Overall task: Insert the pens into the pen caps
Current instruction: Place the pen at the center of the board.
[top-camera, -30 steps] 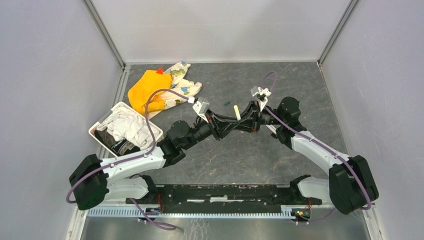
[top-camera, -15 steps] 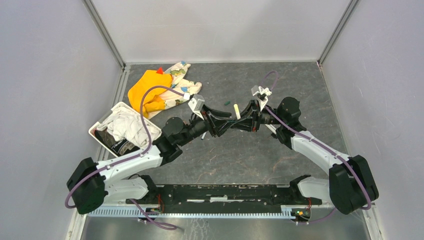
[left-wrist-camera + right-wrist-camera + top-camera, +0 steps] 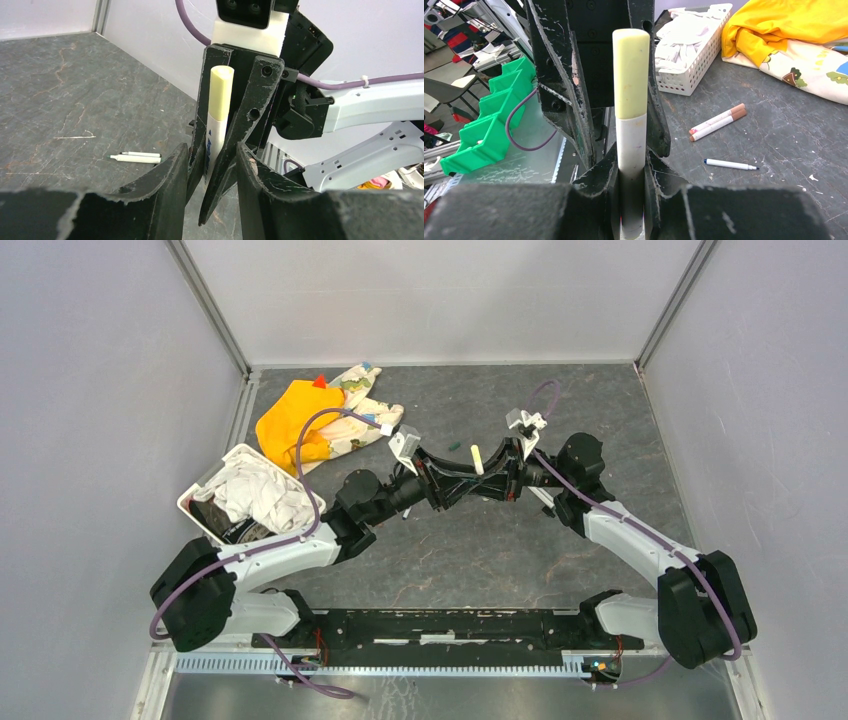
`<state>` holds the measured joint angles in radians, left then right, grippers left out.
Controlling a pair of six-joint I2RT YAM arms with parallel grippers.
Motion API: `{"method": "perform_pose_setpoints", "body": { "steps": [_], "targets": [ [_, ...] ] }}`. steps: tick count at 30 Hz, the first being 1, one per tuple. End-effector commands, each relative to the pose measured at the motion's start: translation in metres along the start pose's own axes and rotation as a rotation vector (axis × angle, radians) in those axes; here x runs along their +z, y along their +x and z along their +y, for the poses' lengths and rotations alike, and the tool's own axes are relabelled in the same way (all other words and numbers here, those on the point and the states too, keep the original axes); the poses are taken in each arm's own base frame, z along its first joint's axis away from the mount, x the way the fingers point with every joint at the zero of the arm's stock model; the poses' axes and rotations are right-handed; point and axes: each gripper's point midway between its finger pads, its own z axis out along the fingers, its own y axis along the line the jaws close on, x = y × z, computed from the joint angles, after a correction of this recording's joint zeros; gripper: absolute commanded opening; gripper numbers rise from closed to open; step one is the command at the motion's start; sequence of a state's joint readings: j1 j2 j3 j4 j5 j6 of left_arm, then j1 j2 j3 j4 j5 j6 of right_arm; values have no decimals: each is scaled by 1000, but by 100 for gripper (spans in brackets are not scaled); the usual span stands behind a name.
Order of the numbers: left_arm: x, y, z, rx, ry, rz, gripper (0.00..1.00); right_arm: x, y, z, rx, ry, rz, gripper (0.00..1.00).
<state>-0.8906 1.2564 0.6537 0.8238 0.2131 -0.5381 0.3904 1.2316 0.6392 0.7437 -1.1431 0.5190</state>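
A white-barrelled pen [image 3: 631, 145] with a cream pen cap [image 3: 631, 72] on its top stands upright at mid-table [image 3: 477, 458]. My right gripper [image 3: 631, 160] is shut on its barrel below the cap. My left gripper [image 3: 211, 150] faces it tip to tip. Its jaws stand apart and straddle the right gripper's fingers [image 3: 250, 110] and the pen [image 3: 220, 95], holding nothing. Loose pens lie on the table: two brown-ended ones [image 3: 717, 121], a dark-tipped one [image 3: 730, 164], and two side by side [image 3: 136, 157]. A small dark green pen cap [image 3: 452, 447] lies behind the grippers.
A white basket [image 3: 200, 502] of cloth sits at the left. An orange cloth [image 3: 290, 415] and a patterned cloth [image 3: 365, 405] lie at the back left. A thin wire-like stick [image 3: 75, 136] lies on the grey tabletop. White walls enclose three sides.
My left gripper has swung toward the back and opened wider round the right gripper's fingertips. The capped pen and the right gripper have barely moved.
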Motion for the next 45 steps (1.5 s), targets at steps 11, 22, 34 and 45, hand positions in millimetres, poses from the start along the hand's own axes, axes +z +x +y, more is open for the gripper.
{"method": "perform_pose_setpoints", "body": {
  "steps": [11,22,34,45],
  "targets": [
    [13,-45,-23,-37,94,-137,38,7,-20,5,-69,-26,-30,0],
    [13,-38,-16,-31,82,-107,2,6,-15,1,-75,-14,-20,30],
    [-49,12,96,-37,-349,75,2,-46,29,-74,-280,265,220,87],
    [-138,49,203,-92,-904,281,2,-94,47,-107,-354,450,321,87]
  ]
}}
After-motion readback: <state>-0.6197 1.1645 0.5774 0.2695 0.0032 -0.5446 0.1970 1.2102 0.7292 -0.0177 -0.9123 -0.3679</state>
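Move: The yellow-capped pen stands upright in the right hand's grip, its middle about 3 cm above that hand. From the open left hand it is about 2 cm higher, 1 cm ahead and 1 cm right. On the table, some 28 cm below the left hand, the blue-capped pen lies roughly 9 cm ahead and 15 cm left, and the two brown-capped pens about 6 cm ahead and 24 cm left. The green cap is around 25 cm ahead and 3 cm left. The left fingers, raised about 2 cm, close on the yellow-capped pen while the right hand holds it still; only then do the right fingers open wide and let go. The left hand then speeds down, left and forward towards the blue-capped pen, some 20 cm in all, fingers tipping down and swinging counter-clockwise. The empty right hand backs off down, right and forward, its fingers tipping down. ##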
